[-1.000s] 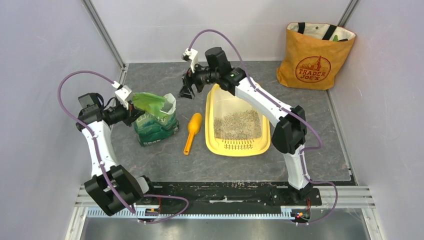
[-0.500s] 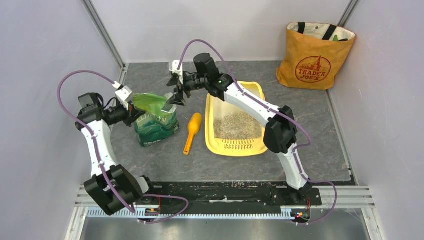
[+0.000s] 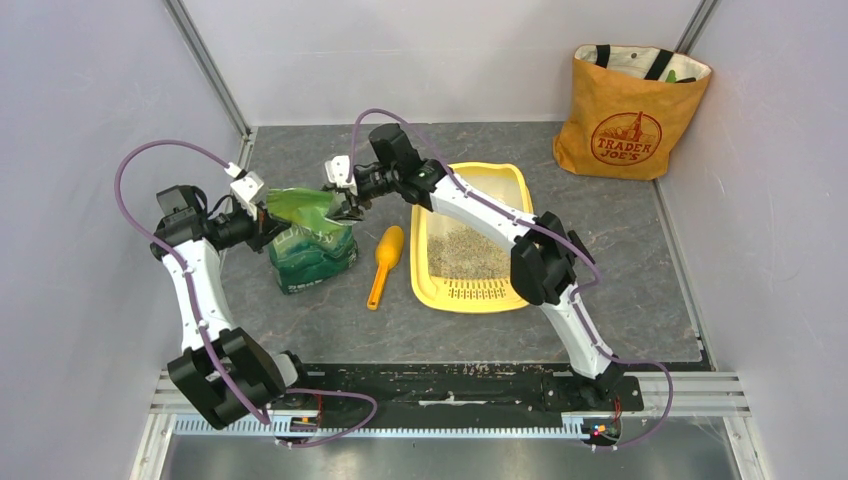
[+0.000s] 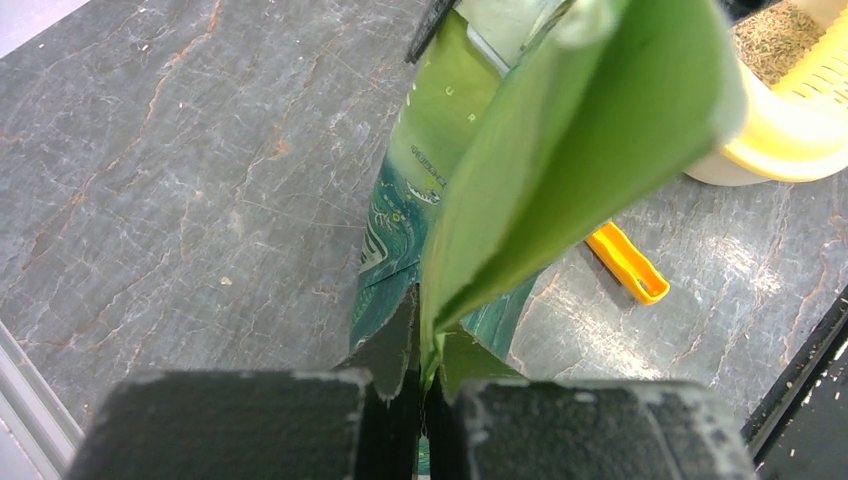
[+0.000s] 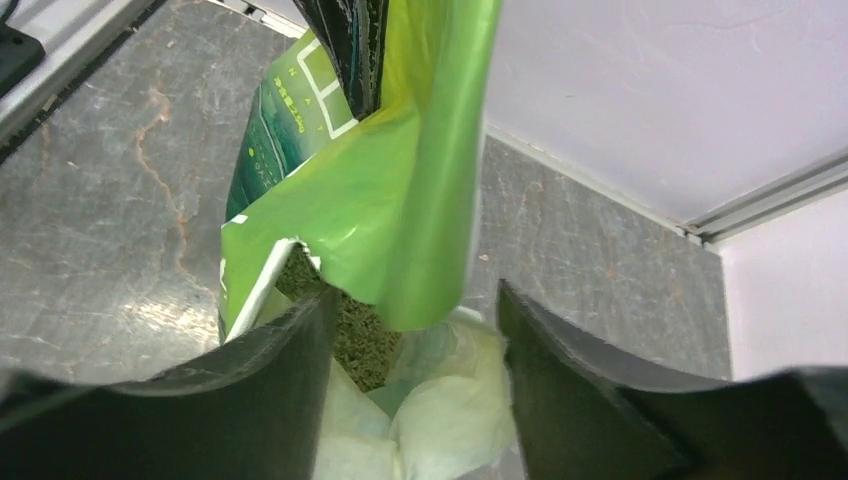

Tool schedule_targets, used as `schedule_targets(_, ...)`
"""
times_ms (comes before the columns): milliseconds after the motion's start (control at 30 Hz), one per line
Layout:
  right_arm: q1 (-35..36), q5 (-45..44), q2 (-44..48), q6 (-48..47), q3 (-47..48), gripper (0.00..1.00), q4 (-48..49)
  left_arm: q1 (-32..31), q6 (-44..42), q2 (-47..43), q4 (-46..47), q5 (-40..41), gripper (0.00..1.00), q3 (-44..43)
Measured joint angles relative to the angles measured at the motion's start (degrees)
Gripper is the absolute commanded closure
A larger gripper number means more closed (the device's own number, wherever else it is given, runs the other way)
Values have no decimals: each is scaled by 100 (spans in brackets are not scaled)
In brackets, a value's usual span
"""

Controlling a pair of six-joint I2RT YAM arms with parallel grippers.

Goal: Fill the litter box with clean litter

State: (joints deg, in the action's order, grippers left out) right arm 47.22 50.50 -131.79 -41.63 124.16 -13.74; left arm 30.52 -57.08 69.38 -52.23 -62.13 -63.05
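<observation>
The yellow litter box [image 3: 525, 205] lies right of centre with a patch of grey-beige clean litter [image 3: 462, 255] inside. A green litter bag [image 3: 312, 255] stands left of it, its mouth open. My left gripper [image 3: 262, 212] is shut on the bag's bright green top flap [image 4: 560, 150], pinched between its jaws [image 4: 430, 375]. My right gripper [image 5: 415, 292] is open at the bag's mouth, its fingers [image 5: 270, 380] either side of the hanging flap tip [image 5: 400, 190]. Below the flap, dark granules [image 5: 355, 335] and pale lining [image 5: 450, 405] show inside the bag.
An orange-yellow scoop [image 3: 385, 265] lies on the grey mat between bag and litter box. An orange tote bag [image 3: 628, 110] stands in the far right corner. Pale walls close in on the left, back and right.
My right arm has swung left from the litter box's far left corner to the bag's mouth. The left arm and the bag have stayed put.
</observation>
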Motion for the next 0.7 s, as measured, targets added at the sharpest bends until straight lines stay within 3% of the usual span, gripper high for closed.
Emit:
schedule_targets(67,31,11,-35,-160,52,85,-46,0,-7,13,-11,0,98,-11)
schedule_targets(100,42,-22,-42,-184,72,97,-57,0,-7,26,-35,2,98,-13)
schedule_targets(133,44,-72,-42,-164,85,100,-42,4,-7,37,-46,7,98,-13)
schedule_targets(367,109,-863,-39,920,313,100,-101,33,-361,83,-162,-52,98,-92)
schedule_targets(567,157,-1707,-39,2249,466,100,-243,83,-1906,673,-1493,-129,98,-890)
schedule_targets(700,142,-1978,20,2986,341,100,-227,492,-2824,994,-2258,-168,98,-1257)
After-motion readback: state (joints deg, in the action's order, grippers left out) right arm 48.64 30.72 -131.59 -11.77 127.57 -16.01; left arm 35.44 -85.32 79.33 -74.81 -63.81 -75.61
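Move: Right at the right hand's half-closed fingertips lies the rim on the right side of the clean litter bag's mouth, about 1 cm to its left, level fore and aft, and 1 cm lower. The bag's body is some 8 cm left, 9 cm back and 12 cm down; the scoop is about 11 cm right and 14 cm back, on the table 20 cm below. The left hand already holds the bag's green flap, with that rim about 20 cm to its right and 8 cm ahead, roughly level. Closing fully on the bag's rim, the right fingers pinch the thin film, then carry it about 2.5 cm forward and slightly up before easing down again, the wrist rolling and swinging clockwise some 35 degrees in all. The left hand keeps its pinch on the green flap, lifts it about 1 cm and finally pulls it some 2.5 cm left, away from the rim, turning about 10 degrees. ##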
